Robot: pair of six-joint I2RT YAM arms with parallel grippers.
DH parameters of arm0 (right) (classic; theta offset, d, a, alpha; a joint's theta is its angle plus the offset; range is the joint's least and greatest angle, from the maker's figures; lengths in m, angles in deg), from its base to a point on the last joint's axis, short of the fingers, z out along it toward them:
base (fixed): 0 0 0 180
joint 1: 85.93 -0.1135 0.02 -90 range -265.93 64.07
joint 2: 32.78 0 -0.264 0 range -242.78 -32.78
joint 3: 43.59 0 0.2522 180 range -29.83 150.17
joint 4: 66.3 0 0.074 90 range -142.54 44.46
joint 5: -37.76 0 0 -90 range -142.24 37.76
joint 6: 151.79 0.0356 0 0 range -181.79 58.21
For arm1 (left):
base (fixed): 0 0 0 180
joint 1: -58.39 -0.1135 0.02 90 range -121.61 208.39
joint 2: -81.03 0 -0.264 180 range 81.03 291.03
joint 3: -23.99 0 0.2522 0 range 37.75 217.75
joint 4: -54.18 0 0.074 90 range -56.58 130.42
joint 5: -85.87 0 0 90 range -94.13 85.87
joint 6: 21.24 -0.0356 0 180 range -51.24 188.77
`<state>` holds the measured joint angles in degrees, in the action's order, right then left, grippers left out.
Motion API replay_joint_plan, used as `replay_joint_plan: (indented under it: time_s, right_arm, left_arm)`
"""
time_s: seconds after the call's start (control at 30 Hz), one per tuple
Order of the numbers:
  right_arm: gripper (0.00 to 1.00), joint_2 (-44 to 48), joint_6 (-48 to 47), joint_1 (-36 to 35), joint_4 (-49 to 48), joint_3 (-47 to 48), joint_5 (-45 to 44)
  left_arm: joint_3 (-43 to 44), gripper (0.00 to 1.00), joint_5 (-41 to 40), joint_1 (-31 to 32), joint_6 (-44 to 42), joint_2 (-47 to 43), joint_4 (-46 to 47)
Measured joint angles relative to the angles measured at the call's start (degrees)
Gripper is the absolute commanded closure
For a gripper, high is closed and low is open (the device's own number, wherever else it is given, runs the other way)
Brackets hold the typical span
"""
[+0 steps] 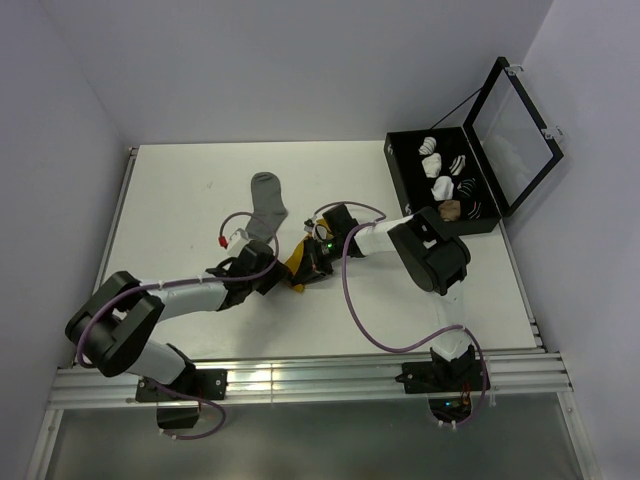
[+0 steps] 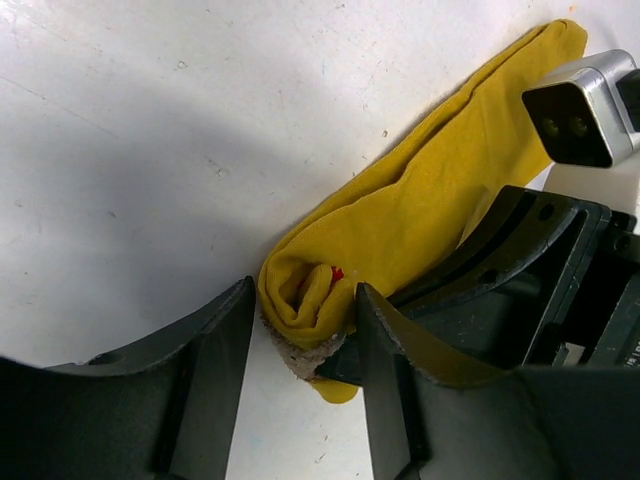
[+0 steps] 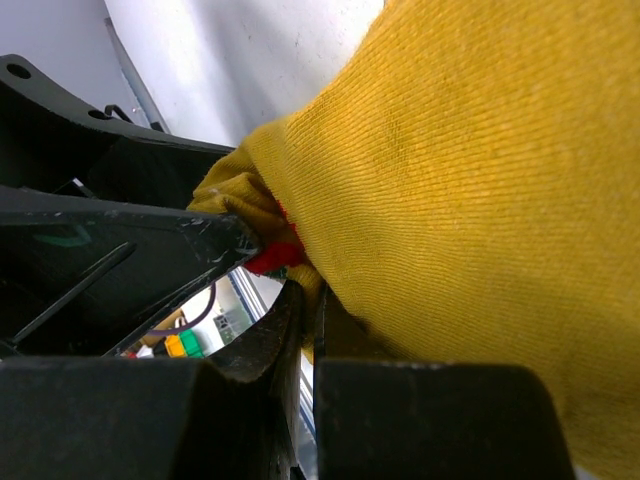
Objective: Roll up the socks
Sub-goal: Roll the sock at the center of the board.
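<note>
The mustard-yellow sock (image 1: 297, 264) lies mid-table, its near end rolled into a small bundle (image 2: 305, 295) with a red mark showing. My left gripper (image 2: 303, 315) is open and straddles that rolled end: the right finger (image 2: 385, 340) touches it, while the left finger (image 2: 215, 350) stands just beside it. My right gripper (image 3: 308, 295) is shut on a fold of the yellow sock (image 3: 460, 180) right next to the roll, and its black body (image 2: 520, 270) presses against the sock from the right. The grey sock (image 1: 268, 200) lies flat and untouched farther back.
An open black case (image 1: 395, 170) at the back right holds white, striped and tan sock bundles, its clear lid (image 1: 515, 120) raised. Purple cables loop over the table near both arms. A metal rail (image 1: 300, 375) runs along the near edge.
</note>
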<state>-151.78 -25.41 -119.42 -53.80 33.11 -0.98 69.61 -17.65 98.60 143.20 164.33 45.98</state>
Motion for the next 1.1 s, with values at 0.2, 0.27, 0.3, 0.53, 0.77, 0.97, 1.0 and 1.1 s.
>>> replay_joint_plan:
  time_s: [0.2,0.27,0.3,0.53,0.77,0.97,1.0,1.1]
  right_arm:
    - [1.00,0.0,0.0,0.0,0.0,0.0,-0.2]
    - [1.00,0.0,0.0,0.0,0.0,0.0,-0.2]
    - [1.00,0.0,0.0,0.0,0.0,0.0,-0.2]
    - [0.88,1.5,-1.6,-0.5,0.8,-0.3,-2.5]
    - [0.61,10.1,-7.5,-2.7,0.4,-5.0,-13.8]
    - [0.57,22.1,-15.3,-7.8,-2.7,-12.1,-28.9]
    - [0.57,24.0,-16.8,-9.5,-3.9,-13.3,-31.4]
    - [0.52,28.0,-20.6,-13.9,-8.0,-16.3,-37.4]
  left_arm:
    - [0.5,0.54,0.1,0.0,0.3,0.9,0.0]
    - [0.5,0.57,0.0,0.0,0.3,0.8,-0.2]
    - [0.4,0.62,0.0,0.0,0.3,0.8,-0.3]
    - [0.3,0.84,0.1,0.0,0.4,0.9,-1.5]
    - [5.0,1.00,0.8,0.2,-1.1,3.3,-6.3]
    - [12.1,1.00,1.4,0.2,-4.8,6.9,-14.6]
    - [13.2,1.00,1.6,0.2,-5.4,7.5,-16.1]
    - [16.1,1.00,1.8,0.2,-7.5,9.0,-19.5]
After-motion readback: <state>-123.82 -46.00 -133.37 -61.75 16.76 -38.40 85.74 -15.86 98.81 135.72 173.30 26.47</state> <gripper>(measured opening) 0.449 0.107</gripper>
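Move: The open left fingers already straddle the yellow sock's rolled end, which lies about 1 cm to the right of the left hand and 1 cm below. From that hand the sock's flat part has its middle some 7 cm ahead and 6 cm right, and the gray sock lies about 17 cm ahead and 4 cm left, both roughly 2 cm lower. The right hand still grips the rolled end, right at its fingertips. Left fingers pinch the rolled end, then the right hand lets go, rising some 5 cm, turning about 50 degrees. ##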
